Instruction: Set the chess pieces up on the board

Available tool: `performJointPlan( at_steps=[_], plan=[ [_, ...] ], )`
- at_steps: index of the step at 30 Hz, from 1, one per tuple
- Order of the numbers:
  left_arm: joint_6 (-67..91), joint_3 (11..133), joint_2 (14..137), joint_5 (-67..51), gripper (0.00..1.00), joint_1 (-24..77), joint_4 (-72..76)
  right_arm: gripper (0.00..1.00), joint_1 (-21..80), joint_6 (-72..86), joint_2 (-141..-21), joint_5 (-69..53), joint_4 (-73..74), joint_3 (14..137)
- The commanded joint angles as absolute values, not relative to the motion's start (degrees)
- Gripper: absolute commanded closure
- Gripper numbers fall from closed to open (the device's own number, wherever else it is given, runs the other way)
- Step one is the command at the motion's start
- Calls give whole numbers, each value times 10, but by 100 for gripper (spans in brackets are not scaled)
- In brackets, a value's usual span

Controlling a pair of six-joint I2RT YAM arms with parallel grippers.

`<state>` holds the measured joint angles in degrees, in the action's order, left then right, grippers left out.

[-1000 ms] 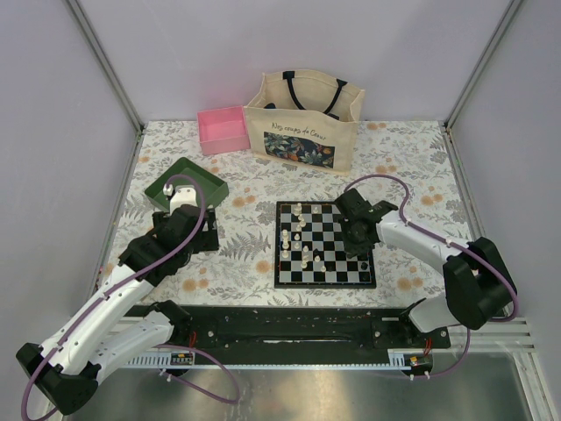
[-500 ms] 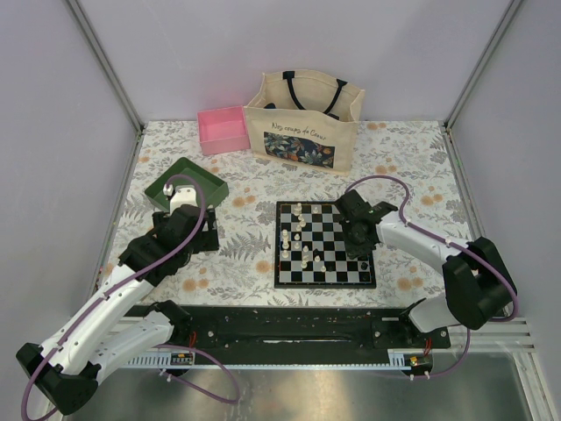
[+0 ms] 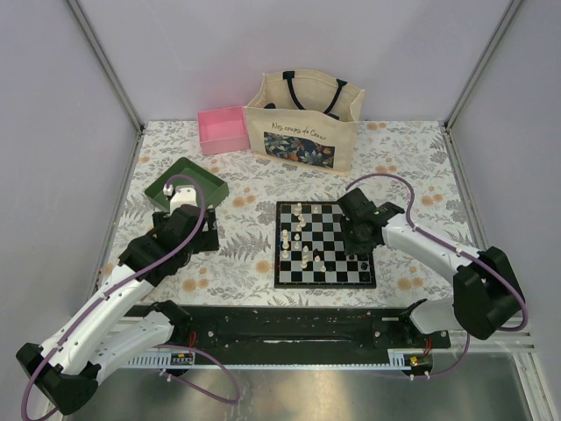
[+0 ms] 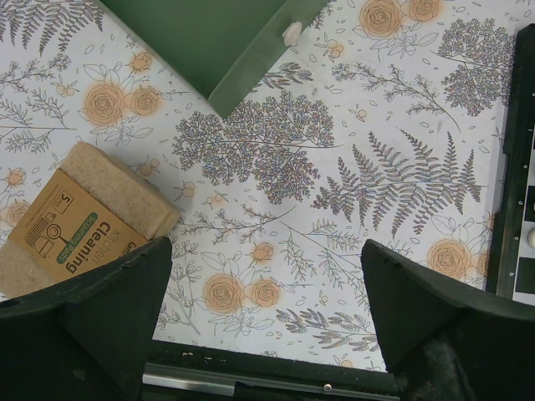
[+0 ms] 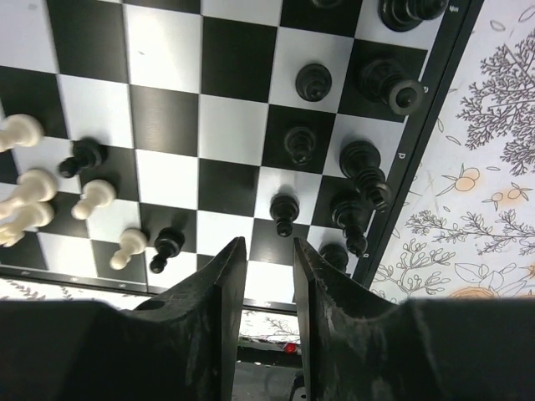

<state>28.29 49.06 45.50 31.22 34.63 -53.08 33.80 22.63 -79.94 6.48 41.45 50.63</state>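
Note:
The board [image 3: 324,285] lies mid-table, and a bare part of it shows in the right wrist view [image 5: 167,50]. Cream-white chess pieces [image 3: 302,237] stand scattered on its left half. Black pieces [image 3: 364,261] stand along its right edge, and several show in the right wrist view [image 5: 364,167], with white ones [image 5: 92,196] at the left. My right gripper [image 3: 355,232] hovers over the board's right side. Its jaws [image 5: 268,244] stand narrowly apart with nothing between them, just above a black pawn [image 5: 285,213]. My left gripper [image 3: 195,235] is wide open and empty [image 4: 266,251] over the floral cloth.
A green tray [image 3: 186,182] sits at the left, with a small white thing at its wall [image 4: 292,32]. A packaged cleaning sponge [image 4: 84,213] lies by my left finger. A pink box [image 3: 223,130] and a tote bag [image 3: 303,121] stand at the back. The board's border [image 4: 510,167] is on the right.
My right gripper has opened a little, close to the black pieces at the near right corner. The left arm has not moved.

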Motion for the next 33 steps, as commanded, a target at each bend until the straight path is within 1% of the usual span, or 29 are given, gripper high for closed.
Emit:
performJointPlan(
  at_steps=[1,7,15,28,33],
  plan=[
    [276,505,449,306,1,345,-516,62,359,220,-765,40,411,537],
    [276,507,450,306,1,345,-516,62,397,250,-769,17,397,526],
    [276,505,449,305,1,345,-516,62,434,271,-803,3,379,519],
    [276,506,449,306,1,344,-514,63,446,268,-841,9,395,531],
    [276,505,451,306,1,345,-516,66,446,269,-845,11,391,529]
  ],
)
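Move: From the part-open right hand, the black pawn it goes for stands about 6 cm left, 3 cm back and 2 cm below. A white pawn is roughly 2 cm left of that one, level with it; a second white pawn is some 3 cm left and 1 cm farther out of it. Another black pawn stands almost directly under the hand. From the idle left hand, the target pawn lies roughly 34 cm right, 2 cm back and 14 cm down. Still part-open, the right hand arcs some 6 cm left and 3 back, rising then sinking towards the black pawn. ##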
